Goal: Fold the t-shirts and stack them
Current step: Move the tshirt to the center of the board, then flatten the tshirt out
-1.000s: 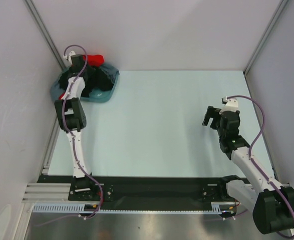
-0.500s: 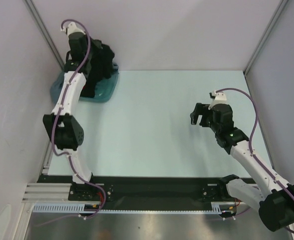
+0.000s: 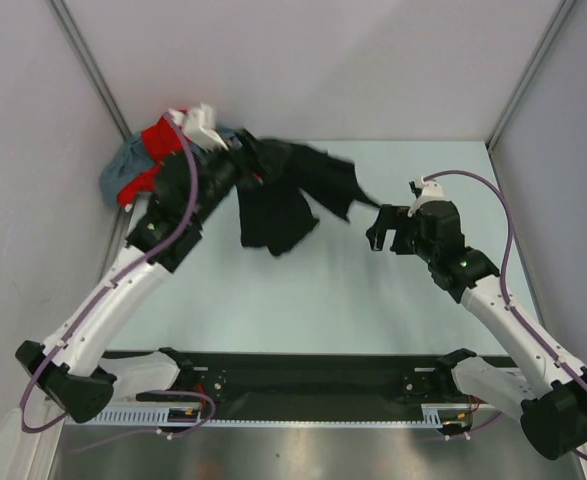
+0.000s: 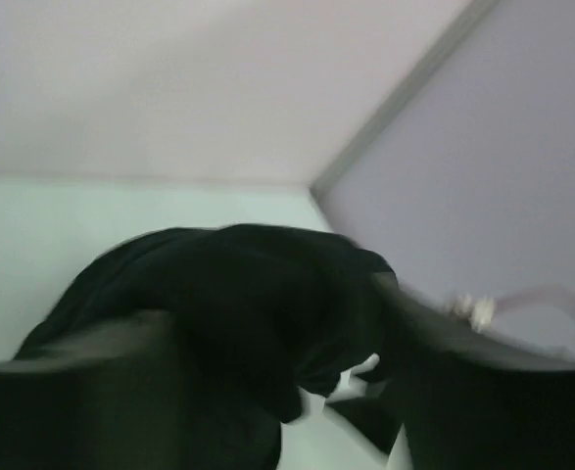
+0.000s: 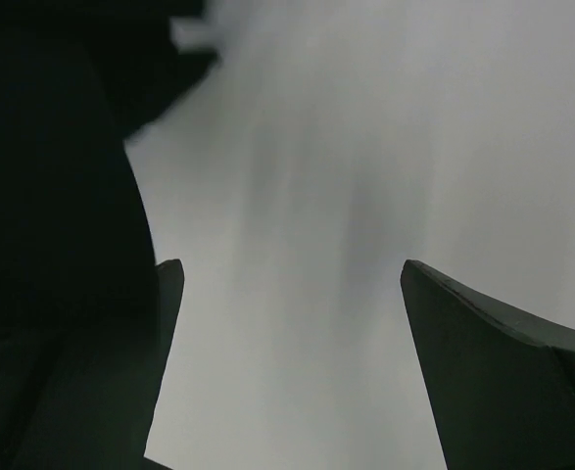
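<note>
The black t-shirt [image 3: 273, 205] hangs spread and blurred over the back middle of the table, bunched at my left gripper [image 3: 245, 170]. In the left wrist view the black t-shirt [image 4: 238, 294] drapes over the blurred fingers, so how the jaws stand is unclear. A red t-shirt [image 3: 156, 140] and a grey-blue t-shirt [image 3: 121, 172] lie crumpled in the back left corner. My right gripper [image 3: 376, 232] hovers just right of the black shirt's right edge. In the right wrist view the right gripper [image 5: 287, 269] is open, with nothing between its fingers.
The pale green table [image 3: 373, 300] is walled on the left, back and right. A black rail [image 3: 303, 385] with both arm bases runs along the near edge.
My left arm swung right and up from the corner pile, pulling the black shirt out over the table and uncovering the red and grey-blue shirts. My right gripper moved left toward the shirt.
</note>
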Motion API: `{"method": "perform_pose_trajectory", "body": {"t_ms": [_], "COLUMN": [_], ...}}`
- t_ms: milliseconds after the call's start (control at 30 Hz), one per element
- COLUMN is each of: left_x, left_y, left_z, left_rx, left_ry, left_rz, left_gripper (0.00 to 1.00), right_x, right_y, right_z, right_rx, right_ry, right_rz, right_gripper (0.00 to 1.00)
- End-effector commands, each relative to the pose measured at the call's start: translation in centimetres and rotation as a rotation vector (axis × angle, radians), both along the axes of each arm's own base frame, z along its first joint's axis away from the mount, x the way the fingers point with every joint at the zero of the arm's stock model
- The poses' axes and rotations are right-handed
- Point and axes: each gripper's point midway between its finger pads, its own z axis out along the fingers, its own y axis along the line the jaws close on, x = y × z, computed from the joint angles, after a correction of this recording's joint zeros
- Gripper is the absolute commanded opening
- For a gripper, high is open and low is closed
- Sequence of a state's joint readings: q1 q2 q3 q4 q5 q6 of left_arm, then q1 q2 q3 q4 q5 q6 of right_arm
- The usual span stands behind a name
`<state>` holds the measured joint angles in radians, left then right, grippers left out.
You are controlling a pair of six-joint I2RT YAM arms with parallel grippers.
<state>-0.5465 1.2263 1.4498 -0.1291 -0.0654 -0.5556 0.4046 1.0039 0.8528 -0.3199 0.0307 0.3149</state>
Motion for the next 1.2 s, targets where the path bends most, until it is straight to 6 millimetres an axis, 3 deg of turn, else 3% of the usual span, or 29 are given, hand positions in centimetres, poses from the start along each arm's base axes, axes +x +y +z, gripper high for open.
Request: {"method": "perform_pose_trajectory", "body": {"t_ms": [0, 67, 133, 167, 200, 233, 267, 400, 467, 500, 533, 600, 667, 700, 733, 767, 800, 833, 867, 900, 1000, 1167], "left_x": [-2.9, -6.1, -7.3, -7.8, -8.2, -8.4, -8.9, -9.6, -9.6, -9.8, -9.4, -9.5, -8.4, -8.5, -7.7, -7.5, -7.3, -7.0, -6.6, -6.3, -5.6, -5.5], "left_y": [-3.7, -4.6, -2.7, -1.3, -0.5, 0.4, 1.2, 5.5, 6.5, 6.8, 7.7, 7.5, 8.8, 8.3, 9.3, 9.2, 8.6, 8.8, 8.6, 8.0, 7.7, 6.8], "left_z": [-13.5, -16.3, -20.4, -20.1, -21.3, -21.5, -21.0, -22.8, -23.5, -24.7, -25.4, -27.1, -29.9, -30.9, -33.2, -34.3, -34.9, -36.7, -37.0, -37.2, -39.1, -41.4], "left_rx": [0.127, 0.228, 0.339, 0.364, 0.399, 0.425, 0.417, 0.368, 0.316, 0.319, 0.321, 0.319, 0.337, 0.328, 0.334, 0.326, 0.304, 0.315, 0.320, 0.310, 0.315, 0.294], "left_ry": [0.258, 0.259, 0.331, 0.310, 0.319, 0.312, 0.296, 0.383, 0.407, 0.429, 0.454, 0.519, 0.629, 0.685, 0.776, 0.821, 0.844, 0.904, 0.907, 0.901, 0.951, 1.014], "left_rz": [-0.134, -0.254, -0.221, -0.189, -0.178, -0.156, -0.138, 0.056, 0.089, 0.086, 0.100, 0.042, 0.054, -0.005, 0.003, -0.027, -0.078, -0.093, -0.107, -0.143, -0.158, -0.208], "left_gripper": [1.00, 1.00, 1.00, 1.00, 1.00, 1.00, 1.00, 1.00, 1.00, 1.00, 0.98, 0.98, 0.95, 0.94, 0.90, 0.90, 0.90, 0.89, 0.91, 0.96, 0.97, 0.96], "right_x": [-1.0, -1.9, -2.9, -3.4, -4.0, -4.7, -5.1, -5.1, -4.7, -4.6, -4.4, -4.3, -4.4, -3.8, -3.6, -3.3, -2.8, -2.7, -2.6, -2.2, -1.4, 0.0], "right_y": [-0.1, -0.6, -0.5, -0.5, -0.6, -0.3, 0.2, 1.6, 2.3, 2.6, 3.2, 5.0, 6.7, 7.1, 7.4, 7.4, 7.7, 7.8, 7.9, 7.9, 7.5, 7.8], "right_z": [1.3, 0.8, 1.0, 0.8, 0.6, -0.7, -1.0, -2.7, -4.3, -4.9, -6.8, -7.1, -9.2, -9.3, -9.9, -11.4, -11.7, -12.4, -13.9, -14.2, -16.1, -17.0], "right_rx": [0.018, 0.019, 0.081, 0.100, 0.144, 0.163, 0.194, 0.248, 0.248, 0.254, 0.249, 0.262, 0.225, 0.203, 0.191, 0.175, 0.176, 0.169, 0.160, 0.152, 0.103, 0.086], "right_ry": [0.012, 0.065, 0.118, 0.148, 0.180, 0.214, 0.231, 0.284, 0.347, 0.380, 0.457, 0.501, 0.571, 0.557, 0.571, 0.612, 0.617, 0.636, 0.686, 0.690, 0.711, 0.718], "right_rz": [-0.002, -0.019, -0.004, 0.010, 0.034, 0.065, 0.094, 0.131, 0.137, 0.135, 0.141, 0.222, 0.275, 0.298, 0.301, 0.289, 0.288, 0.294, 0.292, 0.289, 0.258, 0.254], "right_gripper": [1.00, 1.00, 1.00, 1.00, 1.00, 1.00, 1.00, 0.95, 0.94, 0.93, 0.91, 0.83, 0.77, 0.75, 0.75, 0.74, 0.72, 0.68, 0.66, 0.65, 0.65, 0.54]}}
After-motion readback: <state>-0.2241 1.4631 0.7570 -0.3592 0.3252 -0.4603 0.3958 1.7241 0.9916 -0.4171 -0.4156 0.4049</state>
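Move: The black t-shirt is in the air, flung out of the tub. Its middle is roughly 6 cm to the right of my left hand, 2 cm ahead and some 15 cm below. The centre of the board lies about 6 cm right, 3 cm back and 44 cm down from that hand; the tub of other shirts is 23 cm left, 15 cm ahead and 38 cm down. From my right hand, the black t-shirt is about 16 cm left, 6 cm ahead and 10 cm above. I finish opening my left hand to let the black t-shirt go. Then I drop that hand some 42 cm, with a brief rise partway, drawing back and then swinging left to the shirt's left edge as the fingers tip down about 60 degrees. My right hand sinks about 18 cm and goes 7 cm left to the shirt's right side, tipping down and narrowing its fingers to about half open. ##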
